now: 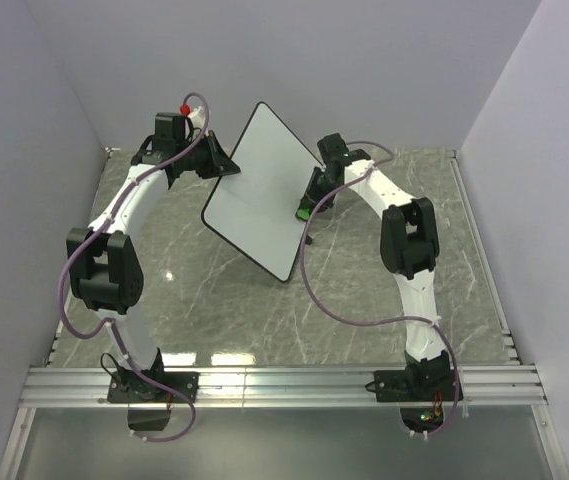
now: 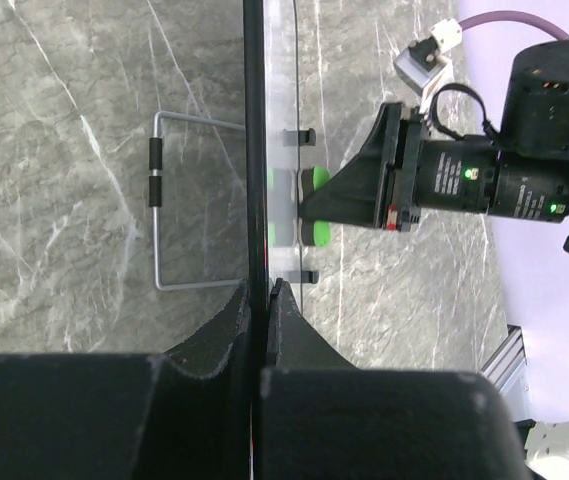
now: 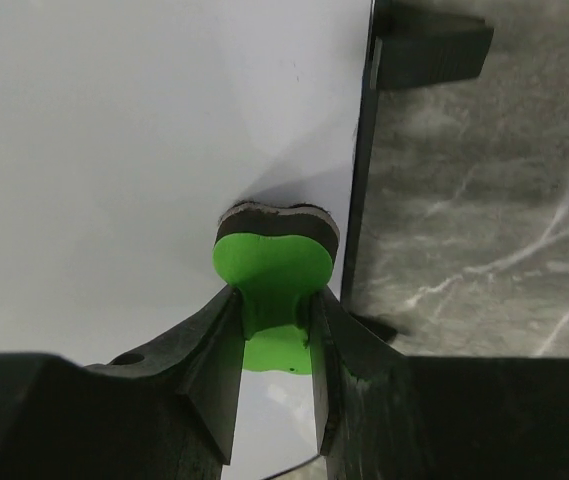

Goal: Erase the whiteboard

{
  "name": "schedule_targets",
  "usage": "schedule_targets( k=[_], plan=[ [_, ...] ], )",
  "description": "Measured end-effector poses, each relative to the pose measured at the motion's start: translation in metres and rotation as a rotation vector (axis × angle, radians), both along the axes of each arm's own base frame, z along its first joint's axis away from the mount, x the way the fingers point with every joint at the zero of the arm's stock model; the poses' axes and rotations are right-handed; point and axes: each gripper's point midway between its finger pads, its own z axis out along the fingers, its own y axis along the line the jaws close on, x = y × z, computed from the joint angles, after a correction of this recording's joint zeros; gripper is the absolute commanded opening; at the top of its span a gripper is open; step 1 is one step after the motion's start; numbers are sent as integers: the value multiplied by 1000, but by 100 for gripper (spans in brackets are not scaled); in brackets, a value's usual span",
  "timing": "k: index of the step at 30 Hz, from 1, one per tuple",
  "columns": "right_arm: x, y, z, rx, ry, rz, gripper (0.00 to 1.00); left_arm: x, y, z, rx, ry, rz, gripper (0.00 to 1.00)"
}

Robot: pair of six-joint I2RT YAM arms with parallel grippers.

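Note:
The whiteboard (image 1: 259,190) is lifted off the table and tilted, its white face showing no marks in the top view. My left gripper (image 1: 222,163) is shut on its upper left edge; in the left wrist view the board (image 2: 254,150) appears edge-on as a thin black line clamped between my jaws (image 2: 261,297). My right gripper (image 1: 314,195) is shut on a green eraser (image 1: 306,210) near the board's right edge. In the right wrist view the eraser (image 3: 274,262) has its dark felt pad pressed against the white face (image 3: 114,140), close to the black rim.
The grey marble table (image 1: 364,300) lies beneath. A wire stand (image 2: 159,205) hangs behind the board. A black foot (image 3: 434,45) juts from the board's rim. Aluminium rails (image 1: 284,385) run along the near edge, and pale walls close in the sides and back.

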Motion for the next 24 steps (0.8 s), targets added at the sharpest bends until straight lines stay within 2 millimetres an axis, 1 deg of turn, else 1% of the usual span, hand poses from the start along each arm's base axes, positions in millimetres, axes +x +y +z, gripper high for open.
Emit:
schedule_targets(
  k=[4,6,8,11,12,14,16,18,20,21,22,23,24],
  plan=[
    [-10,0,-3,-43,12,28,0,0,0,1,-2,-3,-3,0],
    [-12,3,2,-51,9,38,0,0,-1,1,-3,-3,-3,0],
    [-10,9,10,-44,-7,47,0,0,-1,1,-4,-6,-4,0],
    [-2,20,26,-19,-61,60,0,0,-2,1,-4,-7,-6,0],
    [0,21,30,-14,-78,57,0,0,-2,1,-4,-7,-6,0],
    [1,19,31,-15,-90,51,0,0,-2,2,-4,-7,-6,0],
    [-5,6,25,-50,-78,29,0,0,-3,3,-2,-7,-8,0],
    [-13,-17,15,-107,-53,-8,0,0,-5,6,2,-9,-11,0],
    [-24,-48,4,-174,-14,-50,0,0,-7,7,7,-11,-12,1],
    [-30,-66,-2,-207,4,-74,0,0,-8,7,9,-12,-12,3],
    [-40,-84,-9,-242,32,-97,0,1,-8,7,10,-12,-11,4],
    [-48,-97,-14,-263,43,-112,0,1,-8,8,11,-11,-10,5],
    [-60,-115,-20,-296,68,-134,0,1,-8,7,12,-10,-9,10]
  ],
)
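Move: My right hand holds the green eraser against the whiteboard's low right edge; the bare table it is taken to lies about 13 cm to the right, 7 cm back and 6 cm down. The board's middle is some 11 cm left, about level, and 7 cm higher; the nearer black clip is roughly 6 cm back, straight below that. From my left hand, pinching the board's raised left edge, the eraser is about 18 cm right, 4 cm back and 15 cm lower. I finish the wipe with my right hand, easing back a centimetre, then going up about 3 cm and slightly left, before sweeping quickly right, back and down off the board's edge, roughly 15 cm, out over the table. The fingers keep the eraser and swing some 20 degrees towards straight down. My left hand keeps its pinch on the board, drifting about a centimetre right and up. ##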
